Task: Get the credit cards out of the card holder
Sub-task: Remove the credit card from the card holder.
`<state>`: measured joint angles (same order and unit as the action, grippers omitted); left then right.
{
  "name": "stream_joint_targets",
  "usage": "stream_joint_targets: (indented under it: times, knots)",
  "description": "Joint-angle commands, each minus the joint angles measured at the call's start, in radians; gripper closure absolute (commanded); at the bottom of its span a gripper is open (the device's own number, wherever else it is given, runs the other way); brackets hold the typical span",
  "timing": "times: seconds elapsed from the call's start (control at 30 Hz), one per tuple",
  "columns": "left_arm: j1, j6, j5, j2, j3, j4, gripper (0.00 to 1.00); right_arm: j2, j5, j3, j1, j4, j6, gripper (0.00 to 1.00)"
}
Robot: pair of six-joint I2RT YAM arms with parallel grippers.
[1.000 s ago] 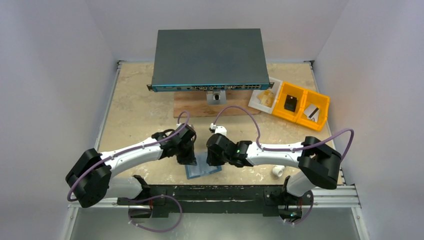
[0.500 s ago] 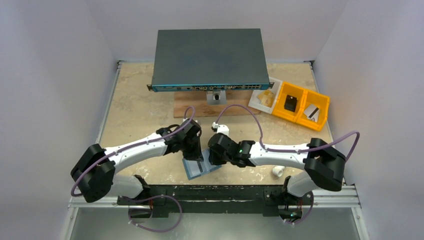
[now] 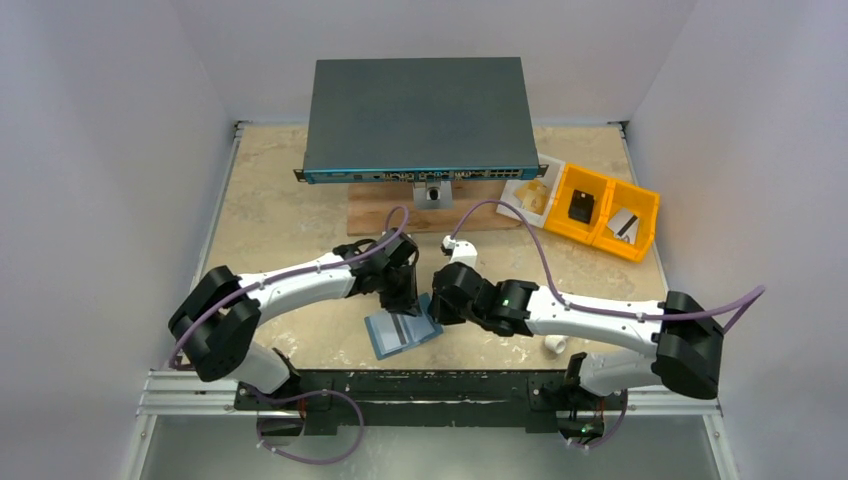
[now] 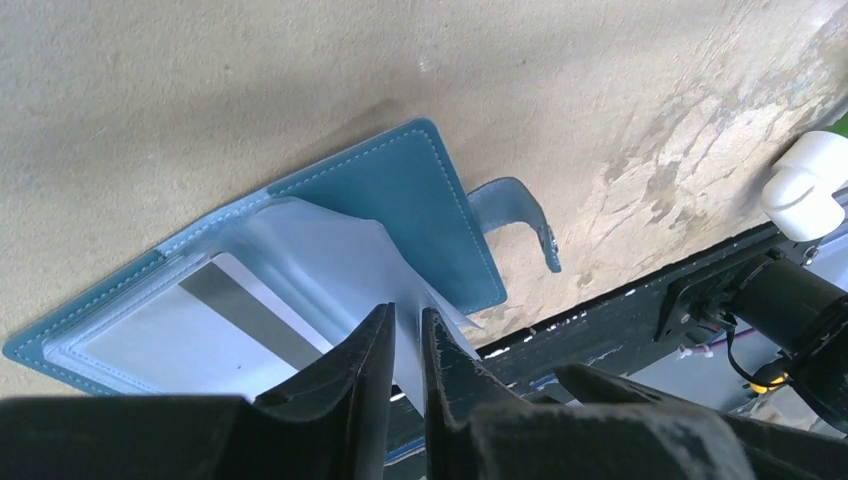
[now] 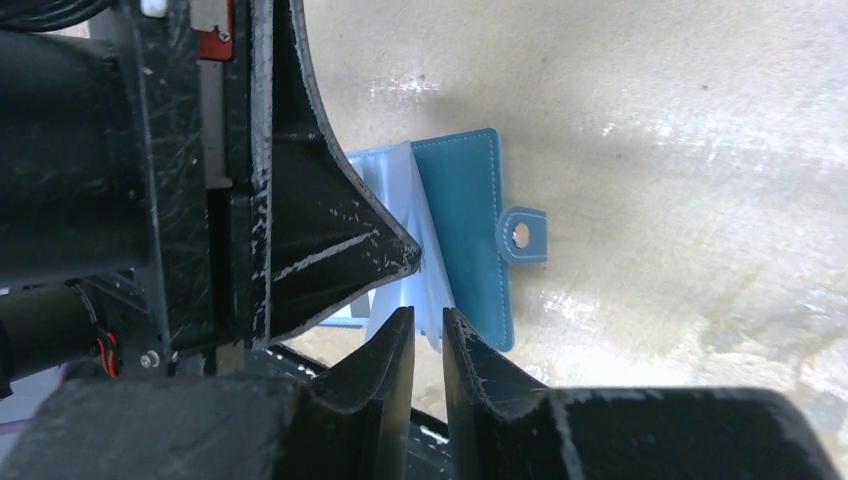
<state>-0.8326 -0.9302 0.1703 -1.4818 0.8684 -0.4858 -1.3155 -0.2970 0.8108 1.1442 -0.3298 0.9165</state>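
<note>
The steel-blue card holder (image 3: pixel 392 336) lies open near the table's front edge. In the left wrist view the card holder (image 4: pixel 420 195) shows a pale inner flap (image 4: pixel 330 250) lifted off it. A credit card (image 4: pixel 235 300), pale with a grey stripe, sits in its lower pocket. My left gripper (image 3: pixel 408 303) hangs over it, narrowly open (image 4: pixel 408 312), with the flap running between its fingers. My right gripper (image 3: pixel 438 310) is at the holder's right edge. It is slightly open at the lower corner of the pale flap (image 5: pixel 415 250). The snap strap (image 5: pixel 522 235) sticks out sideways.
A large dark grey box (image 3: pixel 418 115) sits on a wooden board (image 3: pixel 385 218) at the back. A white tray (image 3: pixel 528 197) and yellow bins (image 3: pixel 602 212) stand at the back right. A small white part (image 3: pixel 555 343) lies by the black front rail (image 3: pixel 420 385).
Both grippers have shifted right and slightly back. The holder has opened wider as its flap was lifted. The left jaws have parted a little; the right jaws have closed slightly.
</note>
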Motion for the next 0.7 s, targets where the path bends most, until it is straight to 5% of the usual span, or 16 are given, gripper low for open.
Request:
stream_joint_targets:
  times: [0.0, 0.33, 0.67]
  knots:
    - [-0.005, 0.031, 0.017, -0.025, 0.058, 0.035, 0.82, 0.071, -0.071, -0.008, 0.000, -0.064, 0.025, 0.83]
    - [-0.007, 0.032, 0.058, -0.075, 0.078, 0.096, 0.56, 0.128, -0.080, -0.015, 0.000, -0.110, 0.031, 0.83]
    - [-0.009, 0.019, 0.080, -0.158, 0.096, 0.141, 0.44, 0.135, -0.059, -0.021, 0.000, -0.095, 0.014, 0.83]
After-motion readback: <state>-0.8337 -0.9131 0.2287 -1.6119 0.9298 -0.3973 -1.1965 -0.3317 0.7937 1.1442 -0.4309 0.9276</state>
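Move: The open card holder lies under both hands: its middle is about 3 cm left of the left fingertips, 3 cm back and 2 cm below. The clear sleeve stands half raised, about 1 cm right and 1 cm back of those tips; the striped card is about 4 cm left and 3 cm back, the strap tab some 5 cm right, level. From the right hand the holder's middle lies about 6 cm left, 2 cm back and 6 cm down. From beside the raised clear sleeve, the left hand slides about 3 cm to the right and a little forward over the holder's right half towards its right edge, sinking 1 cm late on, while its nearly shut fingers spread to about half open with hardly any wrist turn. The right hand makes way, drawing about 2.5 cm to the right and rising 1.5 cm early before it comes to rest above and outside the holder's right edge, its fingers keeping the same narrow gap. ##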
